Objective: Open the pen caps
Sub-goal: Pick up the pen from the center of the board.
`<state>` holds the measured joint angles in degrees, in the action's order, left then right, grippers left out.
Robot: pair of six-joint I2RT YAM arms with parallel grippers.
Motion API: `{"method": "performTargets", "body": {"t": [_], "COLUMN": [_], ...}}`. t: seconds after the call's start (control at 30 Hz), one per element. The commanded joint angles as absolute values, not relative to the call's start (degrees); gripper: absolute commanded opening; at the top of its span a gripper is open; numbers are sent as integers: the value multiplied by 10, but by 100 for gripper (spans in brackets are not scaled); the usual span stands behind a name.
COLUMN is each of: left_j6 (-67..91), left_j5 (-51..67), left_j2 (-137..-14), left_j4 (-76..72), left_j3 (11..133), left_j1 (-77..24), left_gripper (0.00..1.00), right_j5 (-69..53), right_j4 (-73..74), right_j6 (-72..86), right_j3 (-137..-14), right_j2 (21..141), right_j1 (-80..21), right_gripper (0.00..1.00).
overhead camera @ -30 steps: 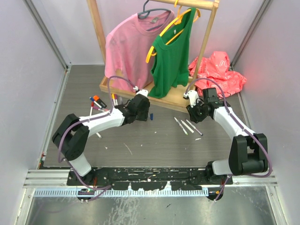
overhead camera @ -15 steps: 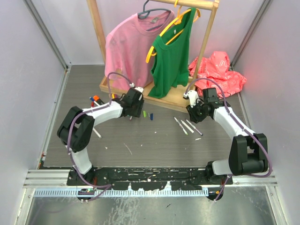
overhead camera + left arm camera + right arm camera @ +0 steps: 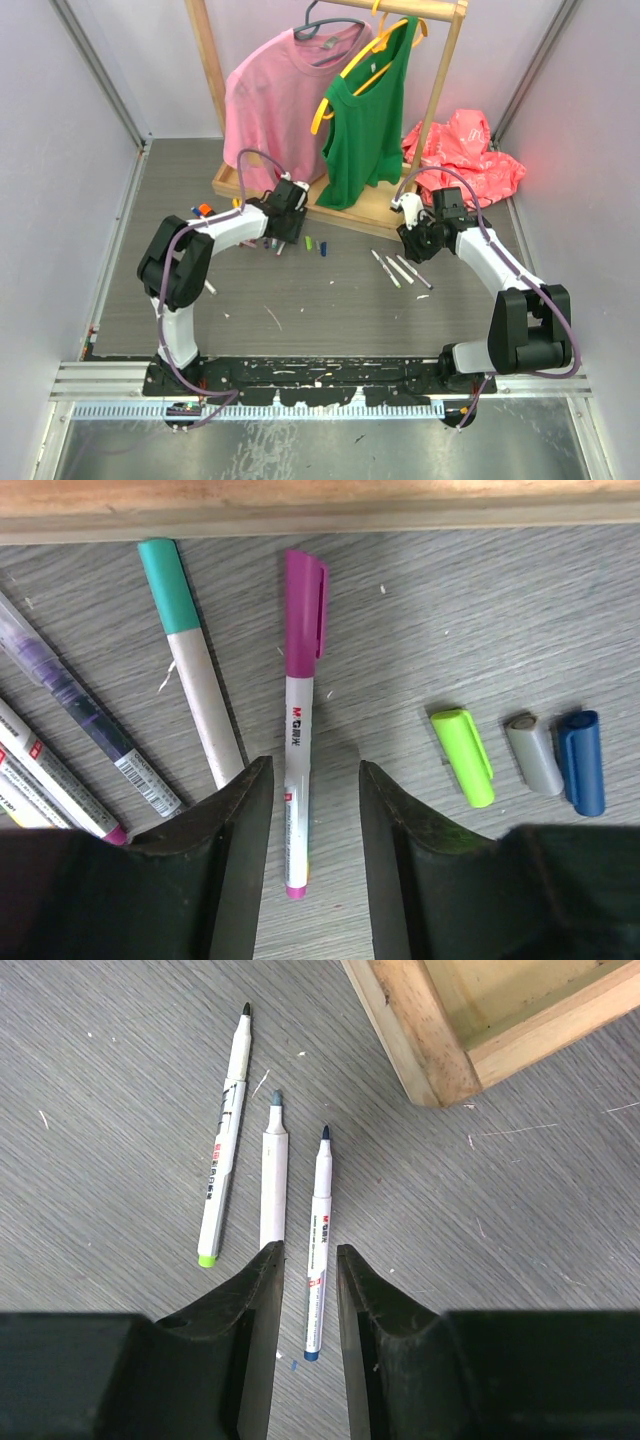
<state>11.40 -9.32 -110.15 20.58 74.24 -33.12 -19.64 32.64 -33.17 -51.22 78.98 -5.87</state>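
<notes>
My left gripper (image 3: 312, 770) is open and empty above a white marker (image 3: 296, 740) with a purple cap (image 3: 303, 610) on it; the marker lies on the floor between the fingers. A teal-capped marker (image 3: 170, 585) lies to its left. Loose green (image 3: 463, 757), grey (image 3: 533, 755) and blue (image 3: 581, 763) pen caps lie to the right. My right gripper (image 3: 307, 1255) is open and empty over three uncapped markers; the blue one (image 3: 318, 1230) lies between its fingers. In the top view the left gripper (image 3: 285, 232) is by the rack base and the right gripper (image 3: 412, 240) is at the right.
A wooden clothes rack base (image 3: 350, 205) with a pink shirt (image 3: 280, 100) and a green top (image 3: 370, 110) stands just behind both grippers. Several more capped markers (image 3: 205, 212) lie at the left. A red bag (image 3: 465, 150) lies at the back right.
My left arm has shifted a little left and back, to the purple-capped marker beside the loose caps. The green cap now shows on the floor. The right arm has not moved.
</notes>
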Motion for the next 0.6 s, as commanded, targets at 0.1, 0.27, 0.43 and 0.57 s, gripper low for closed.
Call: {"method": "performTargets", "body": {"t": [0.1, 0.27, 0.43, 0.57], "left_j6": [106, 113, 118, 123], "left_j5": [-69, -57, -48, -41], "left_j2": [-1113, -1108, -1097, -1087], "left_j4": [222, 218, 212, 211], "left_j3": [765, 754, 737, 728], "left_j1": [-318, -318, -318, -318], "left_gripper": [37, 31, 25, 17], "right_j5": [-210, -211, -213, -218], "right_j4": [326, 326, 327, 329], "right_j6": [-342, -342, -343, -343], "right_j3": [-523, -523, -524, -525], "right_j2": [773, 773, 772, 770], "right_j1": [-58, -58, -58, -58], "right_gripper": [34, 35, 35, 35]}}
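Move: The purple-capped pen lies under the left hand, its middle about 2 cm ahead, in line sideways and 2 cm down, its white barrel between the open fingers. The teal-capped pen is some 3 cm ahead and 3 cm left; the loose green cap is about 5 cm right and 1 cm back, the blue cap about 9 cm right and 2 cm back. From the right hand the purple-capped pen lies roughly 29 cm left and 9 cm ahead. Down by about 1 cm and a touch back, the left hand lowers its fingertips onto the purple-capped pen and steadily closes them to about half their opening around the white barrel below the cap. The left finger pushes the barrel sideways between the pads; the wrist hardly turns. ##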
